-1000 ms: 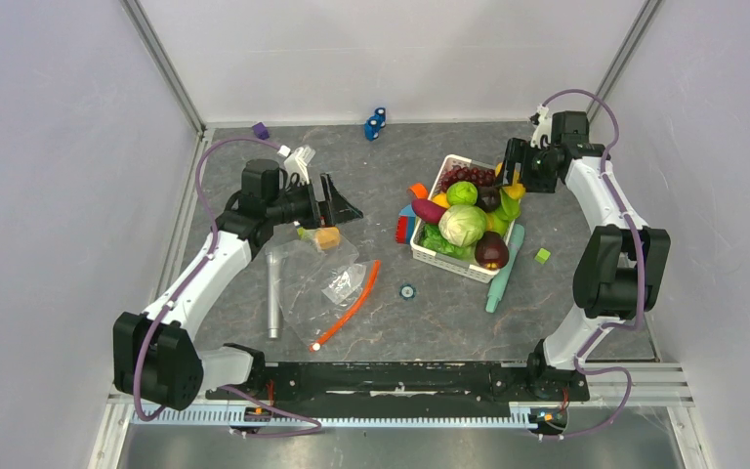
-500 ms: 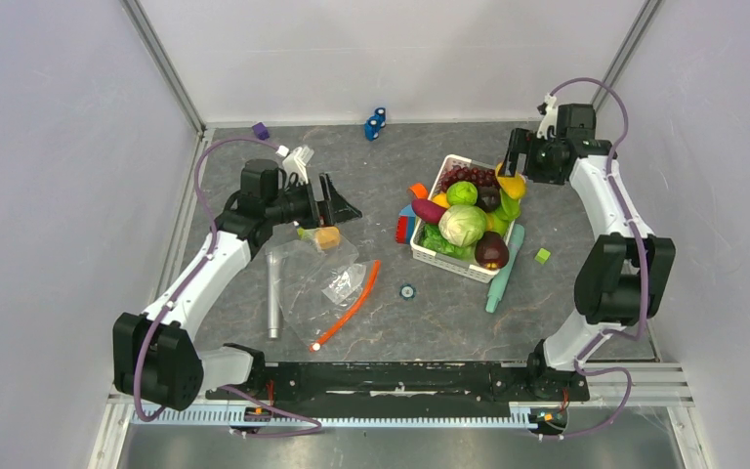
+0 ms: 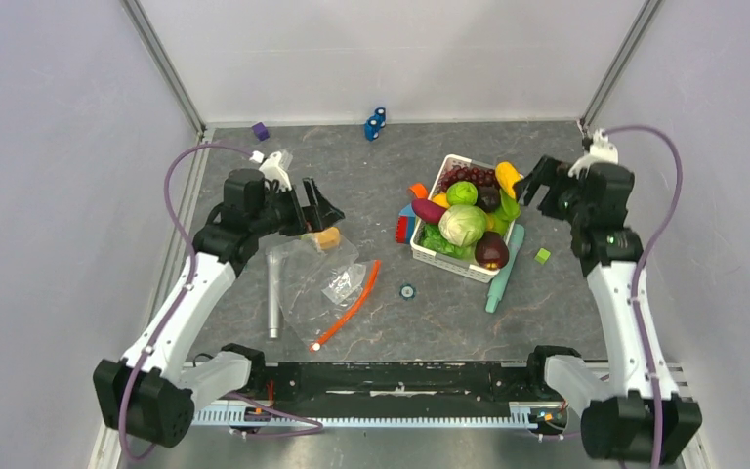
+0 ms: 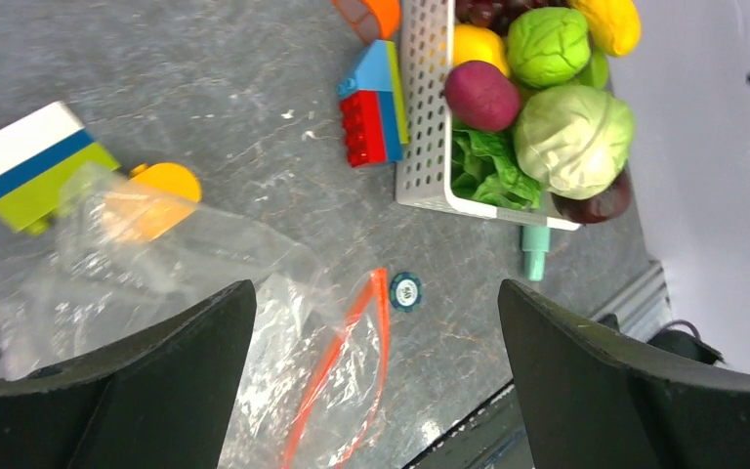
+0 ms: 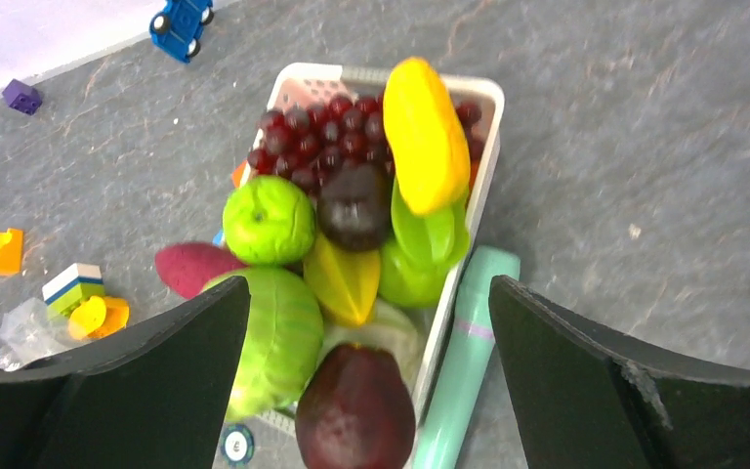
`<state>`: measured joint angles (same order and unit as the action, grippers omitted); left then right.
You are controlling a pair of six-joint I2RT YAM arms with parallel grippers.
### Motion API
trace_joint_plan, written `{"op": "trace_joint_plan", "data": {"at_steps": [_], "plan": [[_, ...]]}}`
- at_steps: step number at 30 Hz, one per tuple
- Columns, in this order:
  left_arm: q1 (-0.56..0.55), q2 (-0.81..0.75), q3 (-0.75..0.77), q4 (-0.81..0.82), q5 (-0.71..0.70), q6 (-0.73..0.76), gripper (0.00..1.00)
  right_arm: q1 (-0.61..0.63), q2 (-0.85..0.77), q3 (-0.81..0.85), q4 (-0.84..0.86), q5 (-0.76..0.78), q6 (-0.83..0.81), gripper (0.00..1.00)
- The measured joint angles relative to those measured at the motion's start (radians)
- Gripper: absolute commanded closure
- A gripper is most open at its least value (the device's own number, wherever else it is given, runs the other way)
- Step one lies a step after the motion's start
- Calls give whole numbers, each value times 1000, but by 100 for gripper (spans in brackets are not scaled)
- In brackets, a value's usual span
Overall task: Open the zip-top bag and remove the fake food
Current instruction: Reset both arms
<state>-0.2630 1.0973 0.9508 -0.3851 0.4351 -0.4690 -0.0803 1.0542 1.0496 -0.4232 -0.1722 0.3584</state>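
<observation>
The zip-top bag [image 3: 324, 277] lies flat and crinkled left of centre, its red-orange zipper strip [image 3: 352, 301] parted into a loop [image 4: 352, 376]. The fake food is piled in a white basket [image 3: 437, 256]: cabbage [image 3: 462, 225], green fruit [image 3: 462, 192], corn cob [image 3: 509, 179], eggplant [image 3: 491, 251] and sweet potato [image 3: 428, 210]. My left gripper [image 3: 320, 207] hangs open over the bag's far edge [image 4: 373, 293], holding nothing. Right of the basket, my right gripper [image 3: 544, 183] is open and empty. In its wrist view my right gripper [image 5: 367, 283] looks down on the corn cob [image 5: 425, 132] and eggplant [image 5: 356, 410].
A grey metal cylinder [image 3: 273, 293] lies left of the bag and an orange block [image 3: 327, 237] at its far edge. A teal cylinder [image 3: 503, 269] leans along the basket's right side. A poker chip [image 3: 407, 290], red-blue blocks [image 3: 405, 227], a green cube [image 3: 543, 255] and a blue toy car [image 3: 375, 123] are scattered about.
My right gripper has opened wider and drawn back to the right from above the basket, leaving the corn cob on the pile. The left gripper has shifted slightly left.
</observation>
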Motion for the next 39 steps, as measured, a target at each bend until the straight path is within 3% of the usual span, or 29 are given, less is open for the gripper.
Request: {"op": "trace_joint_plan", "data": {"at_steps": [6, 18, 39], "plan": [[0, -157, -8, -120, -139, 11, 0, 0, -225, -229, -8, 11, 58, 2], [0, -500, -166, -273, -242, 44, 0, 0, -506, -290, -118, 81, -7, 2], [0, -599, -217, -267, -261, 82, 0, 0, -610, -356, -193, 173, -38, 2]]}}
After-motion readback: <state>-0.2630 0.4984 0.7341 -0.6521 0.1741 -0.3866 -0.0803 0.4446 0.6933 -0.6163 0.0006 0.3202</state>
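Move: The yellow pepper, last of the fake food, lies on the basket about 9 cm ahead of the right hand and 13 below; the basket's middle is some 4 cm ahead and 8 left, the teal microphone 6 cm back and 1 right, the green block 3 back and 10 right. The empty bag's middle lies roughly 10 cm back, 2 left and 22 below the left hand; the orange toy is 3 ahead and 2 left, the grey microphone 10 back and 14 left. The yellow pepper and filled basket are left behind as the empty, open right hand draws back about 12 cm towards its base, sinking some 5 cm unevenly. Above the empty bag the left hand travels back and left, roughly 11 cm, turning a little counter-clockwise and tipping its fingers slightly up; both ease to a stop in free air. ##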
